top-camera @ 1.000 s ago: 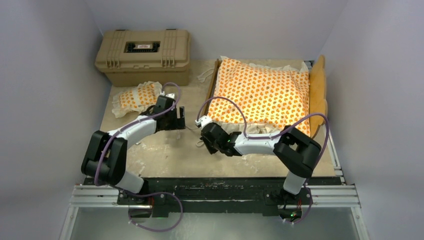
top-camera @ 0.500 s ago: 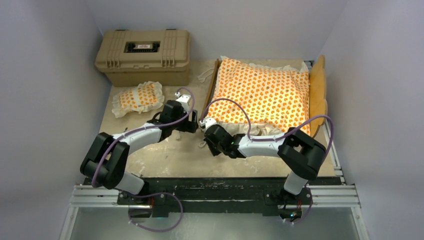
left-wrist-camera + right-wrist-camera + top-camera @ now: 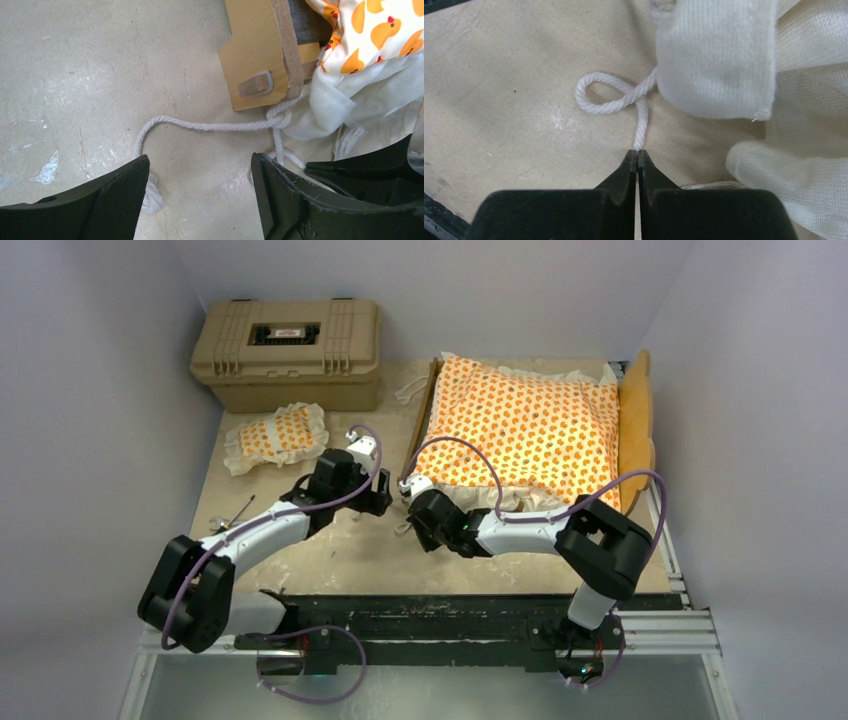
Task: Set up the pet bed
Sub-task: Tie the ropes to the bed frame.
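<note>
The pet bed's light-wood frame [image 3: 636,420] stands at the right with the orange-patterned mattress cushion [image 3: 525,430] lying on it. The small matching pillow [image 3: 277,436] lies on the table in front of the tan case. My left gripper [image 3: 385,495] hovers open at the bed's near-left corner. In the left wrist view a white cord [image 3: 210,126] runs from that wooden corner [image 3: 255,55] across the table, just ahead of the left gripper [image 3: 200,162]. My right gripper [image 3: 637,154] is shut on a white cord [image 3: 599,102] beside the white ruffle [image 3: 714,55].
A tan plastic hard case [image 3: 288,350] stands closed at the back left. A thin stick-like item [image 3: 232,515] lies near the table's left edge. Grey walls close in both sides, and the two grippers are close together.
My left arm has moved a little right, closer to the bed's near-left corner, with its jaws narrowing slightly. The right gripper has stayed shut on the cord and hardly moved.
</note>
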### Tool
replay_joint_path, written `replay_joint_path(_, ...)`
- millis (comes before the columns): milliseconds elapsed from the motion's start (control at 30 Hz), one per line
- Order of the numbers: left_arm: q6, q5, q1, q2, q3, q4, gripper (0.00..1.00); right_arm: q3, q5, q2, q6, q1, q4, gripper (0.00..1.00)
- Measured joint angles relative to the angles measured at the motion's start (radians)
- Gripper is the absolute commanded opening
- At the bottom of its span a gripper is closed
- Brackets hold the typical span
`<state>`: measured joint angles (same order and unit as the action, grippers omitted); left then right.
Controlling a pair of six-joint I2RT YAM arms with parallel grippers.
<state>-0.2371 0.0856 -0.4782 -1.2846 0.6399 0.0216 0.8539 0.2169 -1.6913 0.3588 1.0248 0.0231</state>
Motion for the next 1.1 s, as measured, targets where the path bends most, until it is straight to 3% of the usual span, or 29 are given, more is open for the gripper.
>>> replay_joint_path(433,0.072,0.104,-0.030,-0.187,-0.009,-0.221,0.57,-0.027,-0.004,0.015,0.002,-0.012,0.016,0.00)
replay_joint_path(567,0.073,0.125,-0.040,-0.212,-0.033,-0.304,0.40,-0.030,-0.008,0.023,0.004,-0.018,0.016,0.00)
replay_joint_path(733,0.072,0.138,-0.040,-0.255,-0.039,-0.366,0.00,-0.037,-0.023,0.037,0.015,-0.024,0.013,0.00)
replay_joint_path(1100,0.058,0.066,-0.042,-0.161,-0.090,-0.386,0.00,-0.051,-0.052,0.152,0.114,-0.024,-0.232,0.00)
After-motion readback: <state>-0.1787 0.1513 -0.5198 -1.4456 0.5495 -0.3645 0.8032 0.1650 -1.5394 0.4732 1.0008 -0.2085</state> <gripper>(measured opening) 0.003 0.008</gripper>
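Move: The loose white rope running left from the knot lies about 5 cm to the left hand's right, 1 cm ahead and 4 cm below. The knot is some 8 cm right of that hand, level ahead and 4 cm below; the bed frame's corner is about 7 cm right, 3 cm ahead and 2 cm below. From the right hand, already pinching the other strand, the knot is roughly 6 cm ahead, 2 cm left, at its height, with a small rope loop 1 cm ahead, 3 cm left and 1 cm lower. The left hand goes about 5 cm to its right and 4 cm down onto the loose rope beside the knot at the frame's corner, turning some 10 degrees clockwise, and shuts its wide-open fingers fully on the rope before rising 2 cm and easing about a centimetre back left. The right hand keeps its pinch on the other strand, nearly still at first, then draws it about 4 cm right and 3 cm back, away from the knot, its fingers tipping slightly more downward. ##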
